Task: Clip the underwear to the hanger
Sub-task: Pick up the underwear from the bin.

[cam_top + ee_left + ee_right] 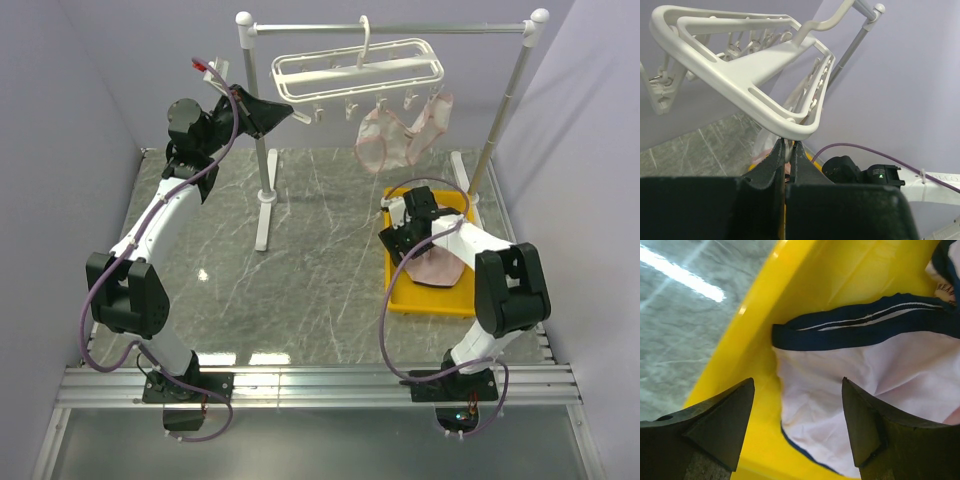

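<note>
The white hanger (355, 68) hangs by its hook from the rail at the back. One pale pink underwear (385, 140) dangles from clips at its right end. My left gripper (288, 113) is raised at the hanger's left end. In the left wrist view its fingertips (786, 149) are shut on a small white clip just under the hanger frame (740, 75). My right gripper (797, 385) is open low over the yellow tray (755, 340), its fingers straddling the left edge of a pink underwear with navy trim (865, 370). From above, that underwear (438, 268) lies in the tray (425, 300).
The grey rail stand (390, 28) with white ball ends spans the back, and its left post and foot (265, 215) stand mid-table. Purple cables loop beside both arms. Lilac walls close the left, right and back sides.
</note>
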Available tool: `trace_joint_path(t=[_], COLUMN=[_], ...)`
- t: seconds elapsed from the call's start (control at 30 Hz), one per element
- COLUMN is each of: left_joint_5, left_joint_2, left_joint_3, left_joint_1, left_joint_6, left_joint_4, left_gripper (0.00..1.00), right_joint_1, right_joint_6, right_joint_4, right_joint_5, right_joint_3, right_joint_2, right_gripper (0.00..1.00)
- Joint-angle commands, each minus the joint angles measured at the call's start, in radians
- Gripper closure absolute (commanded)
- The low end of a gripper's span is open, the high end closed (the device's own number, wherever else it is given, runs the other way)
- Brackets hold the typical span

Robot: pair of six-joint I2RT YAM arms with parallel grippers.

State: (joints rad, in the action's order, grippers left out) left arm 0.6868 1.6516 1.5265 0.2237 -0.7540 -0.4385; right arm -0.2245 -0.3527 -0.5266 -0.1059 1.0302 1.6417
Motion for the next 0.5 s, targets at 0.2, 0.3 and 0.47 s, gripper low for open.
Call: trace_joint_path(t=[0.2, 0.3, 0.47], left_joint_5=[0.005, 0.007, 0.011], left_joint_2=[0.007, 0.01, 0.001], left_joint_3=[0.037, 0.047, 0.027], left_joint_1=[-0.006, -0.006, -0.006], left_joint_6=[-0.018, -0.015, -0.018], left_joint_4=[-0.051, -0.043, -0.048], left_gripper=[1.0, 1.0, 1.0], right_joint_1=[0.008, 0.008, 0.031], right_joint_6=[-0.037, -0.071, -0.13], right_joint_4=[0.085, 0.045, -0.006], right_joint_5=[0.012, 0.0, -0.092], right_joint_3=[-0.029, -0.006, -0.004], right_joint_2=[0.093, 0.113, 0.075], right_gripper=[0.25, 0.41, 1.0])
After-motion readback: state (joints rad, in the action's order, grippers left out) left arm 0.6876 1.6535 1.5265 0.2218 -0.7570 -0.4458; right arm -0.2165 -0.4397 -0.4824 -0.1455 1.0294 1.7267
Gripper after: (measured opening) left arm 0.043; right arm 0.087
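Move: At the right hand the fingers stand wide open over the underwear's left end in the bin; the garment's middle lies about 7 cm to the right, level fore and aft, some 3 cm below. The bin's left wall is roughly 4 cm to this hand's left, level with it. The pair already hung is some 11 cm ahead, 2 cm left and 30 cm higher. From the left hand, the underwear lies about 34 cm right, 11 cm back and 42 cm down. Sinking about 2.5 cm almost straight down into the bin, the right hand brings its wide-open fingers to the underwear's left end, just below the navy waistband and close beside the bin's left wall. There it stays nearly in place, turning some 5 degrees counter-clockwise, while the fingers close almost shut and pinch the pink cloth. ##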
